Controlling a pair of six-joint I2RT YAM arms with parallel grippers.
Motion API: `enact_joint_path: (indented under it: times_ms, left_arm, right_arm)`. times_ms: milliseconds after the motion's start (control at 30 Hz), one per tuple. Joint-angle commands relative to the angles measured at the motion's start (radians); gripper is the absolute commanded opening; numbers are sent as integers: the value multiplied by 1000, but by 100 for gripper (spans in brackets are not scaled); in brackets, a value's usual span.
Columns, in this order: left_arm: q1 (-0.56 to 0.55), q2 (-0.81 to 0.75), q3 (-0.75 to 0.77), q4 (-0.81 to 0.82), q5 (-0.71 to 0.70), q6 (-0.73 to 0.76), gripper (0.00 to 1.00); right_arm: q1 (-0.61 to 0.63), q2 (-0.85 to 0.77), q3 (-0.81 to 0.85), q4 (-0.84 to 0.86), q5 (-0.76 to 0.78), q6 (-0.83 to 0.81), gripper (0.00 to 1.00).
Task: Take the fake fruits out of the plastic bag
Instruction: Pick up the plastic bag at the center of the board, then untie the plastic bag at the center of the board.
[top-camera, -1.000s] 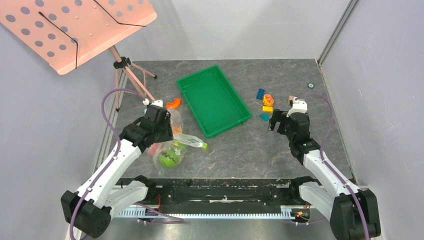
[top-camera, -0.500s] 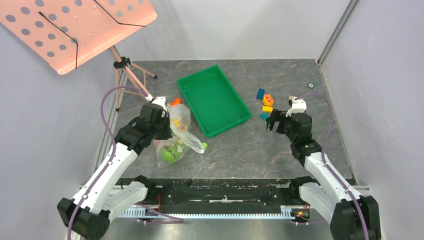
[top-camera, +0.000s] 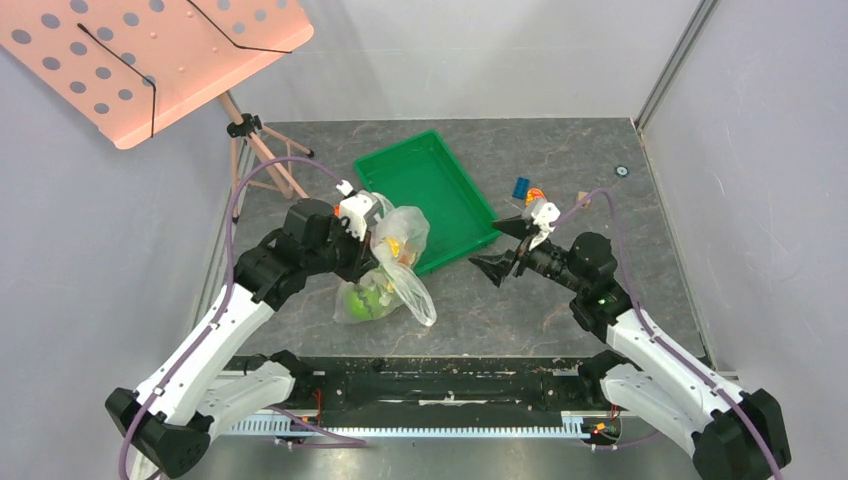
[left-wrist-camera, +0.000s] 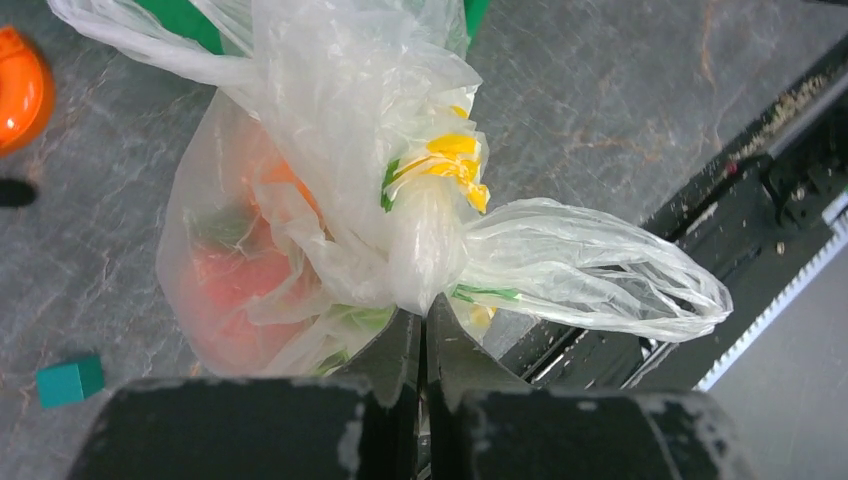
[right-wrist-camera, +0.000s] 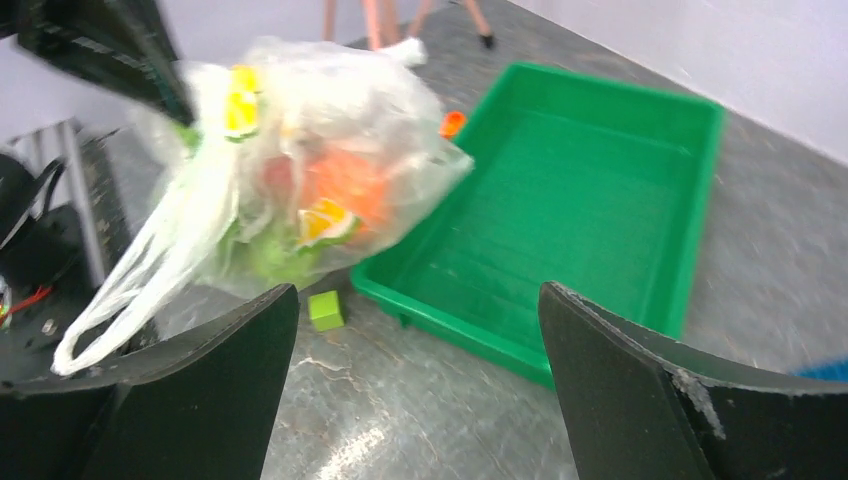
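My left gripper (top-camera: 384, 232) (left-wrist-camera: 424, 316) is shut on a bunched neck of the clear plastic bag (top-camera: 404, 226) (left-wrist-camera: 340, 110) (right-wrist-camera: 330, 100) and holds it up, tilted over the near left corner of the green tray. The fake fruits are still inside it: a green striped ball (top-camera: 364, 300) (right-wrist-camera: 266, 256) at the bottom, an orange one (top-camera: 396, 246) (right-wrist-camera: 346, 186) and a pink peach (left-wrist-camera: 240, 290). A loop handle (left-wrist-camera: 600, 272) hangs loose toward the table's front. My right gripper (top-camera: 500, 247) (right-wrist-camera: 418, 292) is open and empty, pointing left at the bag from a short distance.
The green tray (top-camera: 430, 196) (right-wrist-camera: 600, 200) lies at centre back. A lime block (right-wrist-camera: 326, 310) sits by its near corner. An orange curved toy (left-wrist-camera: 20, 86) and a teal block (left-wrist-camera: 68, 380) lie left of the bag. Coloured blocks (top-camera: 522, 187) lie right of the tray. A pink music stand (top-camera: 150, 60) stands back left.
My left gripper closed on the bag and lifted it rightward toward the tray. The right arm swung left and up, turning its open fingers to face the bag.
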Motion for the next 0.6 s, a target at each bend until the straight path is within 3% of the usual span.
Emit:
enact_joint_path:
  times_ms: [0, 133, 333, 567]
  left_arm:
    - [-72, -7, 62, -12, 60, 143, 2]
    - [-147, 16, 111, -79, 64, 175, 2]
    - [-258, 49, 159, -123, 23, 192, 2]
    - [-323, 111, 167, -102, -45, 192, 2]
  right_arm:
    - [58, 37, 59, 127, -210, -161, 92]
    - [84, 72, 129, 64, -297, -303, 92]
    - [119, 105, 257, -189, -358, -551, 92]
    - [148, 134, 318, -296, -383, -605, 85]
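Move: The left hand already has the plastic bag clear of the table, pinched at its knot; the bag's middle hangs some 5 cm below that hand, 3 cm to its right and 2 cm ahead. From the open right hand the plastic bag is about 15 cm left, 2 cm back and 6 cm lower. Also from the right hand, the green tray's middle lies about 16 cm ahead, 9 cm left and 18 cm down, and a lime block about 13 cm left, 4 cm back and 18 cm down. Back and to the right, the left hand carries the plastic bag by its knot about 7 cm, swinging some 20 degrees clockwise and keeping its pinch. The right hand comes to meet it, going left, back and up about 5 cm each way, swinging counter-clockwise and rolling about its fingers, which stay wide open, to the bag's right side and its loose loop. ##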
